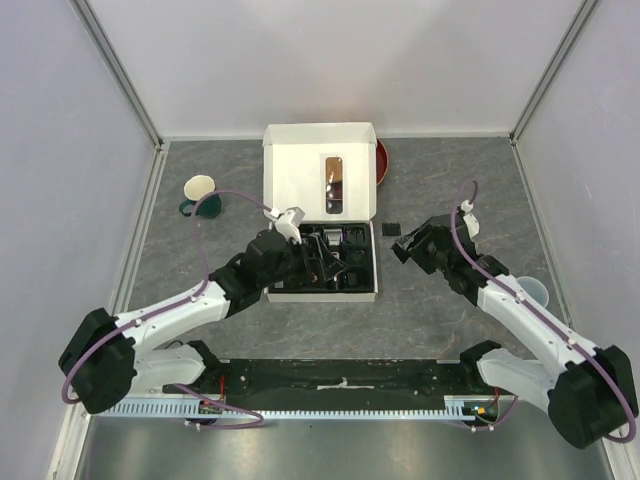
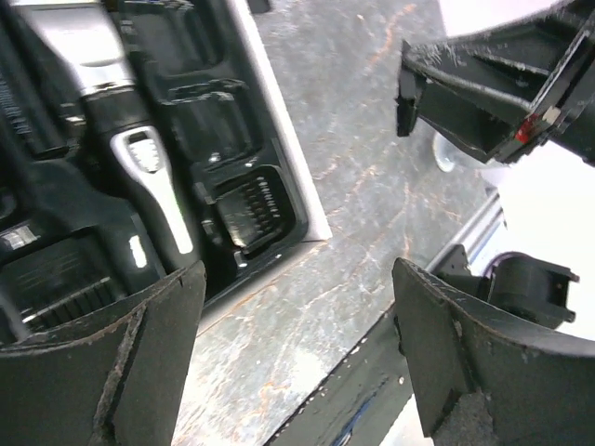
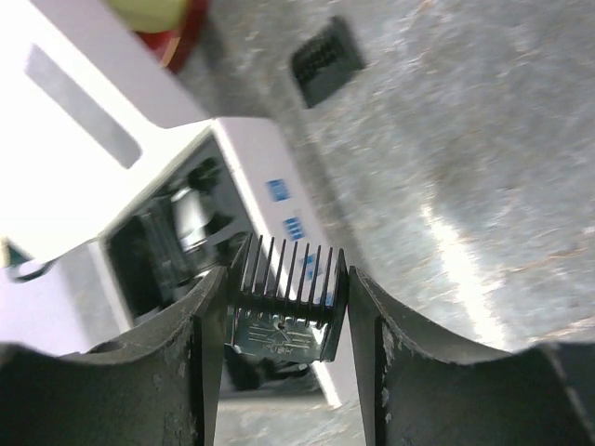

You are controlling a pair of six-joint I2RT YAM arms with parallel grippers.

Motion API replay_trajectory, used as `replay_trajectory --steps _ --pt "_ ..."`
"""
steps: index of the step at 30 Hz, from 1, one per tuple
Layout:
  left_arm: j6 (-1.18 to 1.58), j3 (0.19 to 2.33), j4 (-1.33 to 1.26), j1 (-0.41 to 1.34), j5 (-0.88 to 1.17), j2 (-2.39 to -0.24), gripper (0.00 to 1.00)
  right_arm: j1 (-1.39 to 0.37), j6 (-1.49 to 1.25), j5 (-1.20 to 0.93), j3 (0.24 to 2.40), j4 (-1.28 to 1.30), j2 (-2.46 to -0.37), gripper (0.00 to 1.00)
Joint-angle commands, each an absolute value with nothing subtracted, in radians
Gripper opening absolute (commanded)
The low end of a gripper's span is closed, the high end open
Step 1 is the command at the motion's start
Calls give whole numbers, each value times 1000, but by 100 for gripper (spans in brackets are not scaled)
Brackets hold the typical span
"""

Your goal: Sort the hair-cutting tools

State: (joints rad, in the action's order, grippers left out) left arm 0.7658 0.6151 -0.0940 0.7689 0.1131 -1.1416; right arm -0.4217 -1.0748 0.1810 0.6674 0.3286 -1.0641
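The black-and-silver clipper point(image 2: 139, 163) lies in the black tray of the open white box point(image 1: 322, 294). A black comb guard point(image 2: 256, 209) sits in a tray slot beside it. My left gripper point(image 2: 297, 307) is open and empty, well above the middle of the box; in the top view it point(image 1: 310, 262) hangs over the tray. My right gripper point(image 3: 286, 316) is shut on a black comb guard point(image 3: 284, 302), held above the table just right of the box point(image 1: 403, 250). Another comb guard point(image 3: 325, 60) lies loose on the table point(image 1: 392, 229). Brush and cable are not visible.
The box lid point(image 1: 318, 165) stands open at the back, with a red bowl point(image 1: 381, 162) behind it. A green mug point(image 1: 203, 197) stands at the left and a clear plastic cup point(image 1: 533, 292) at the right, under my right arm.
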Motion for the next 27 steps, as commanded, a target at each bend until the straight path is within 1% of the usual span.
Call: replay_trajectory --steps 1,4,5,8,9,10,11,12,14,19,23,27 --pt "718 623 -358 868 117 -1192 86 -437 -1222 45 641 247 -982 26" --pt "657 640 -451 958 3 -1230 83 -472 -1291 20 626 216 -945 25" --pt "631 646 -474 975 -61 -1252 80 -480 -1304 17 627 215 -934 25" --pt "604 660 -541 1011 -145 -1276 76 -499 -1328 3 630 209 -920 25" --pt "603 658 -560 1015 -172 -1291 72 -500 -1335 2 630 209 -917 25" --pt "598 649 -595 1035 -205 -1299 71 -502 -1341 3 629 207 -911 24" --pt "562 638 -692 1048 -268 -1313 70 -508 -1359 11 626 206 -902 24" --pt "530 624 -751 1074 -288 -1340 70 -514 -1368 21 623 195 -897 24" --pt "491 629 -823 1091 -345 -1374 68 -526 -1373 38 630 192 -893 24" --pt "495 684 -833 1112 -365 -1454 63 -531 -1385 38 640 202 -888 24" --pt "491 696 -842 1124 -397 -1463 54 -529 -1387 37 640 202 -881 24" --pt "495 696 -844 1127 -405 -1468 50 -532 -1382 34 638 218 -873 24"
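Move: The right gripper already holds a comb guard, some 16 cm to the right and 5 cm ahead of the open left gripper at nearly its height; the left gripper's fingertips lie the same distance left and back from the right hand. A second guard lies on the table about 10 cm straight ahead of the right hand and 11 cm below. The tray's middle is roughly 17 cm left, 1 cm ahead and 11 cm below the right hand. Bring the left gripper about 10 cm right across the tray towards the held guard, easing back slightly, then forward again while rising some 4 cm. Tip its fingers up about 25 degrees and narrow them to roughly half open. Meanwhile keep the guard pinched in the right gripper, carry it some 6 cm left and as much up, drawing back a little, and roll its left side up. ##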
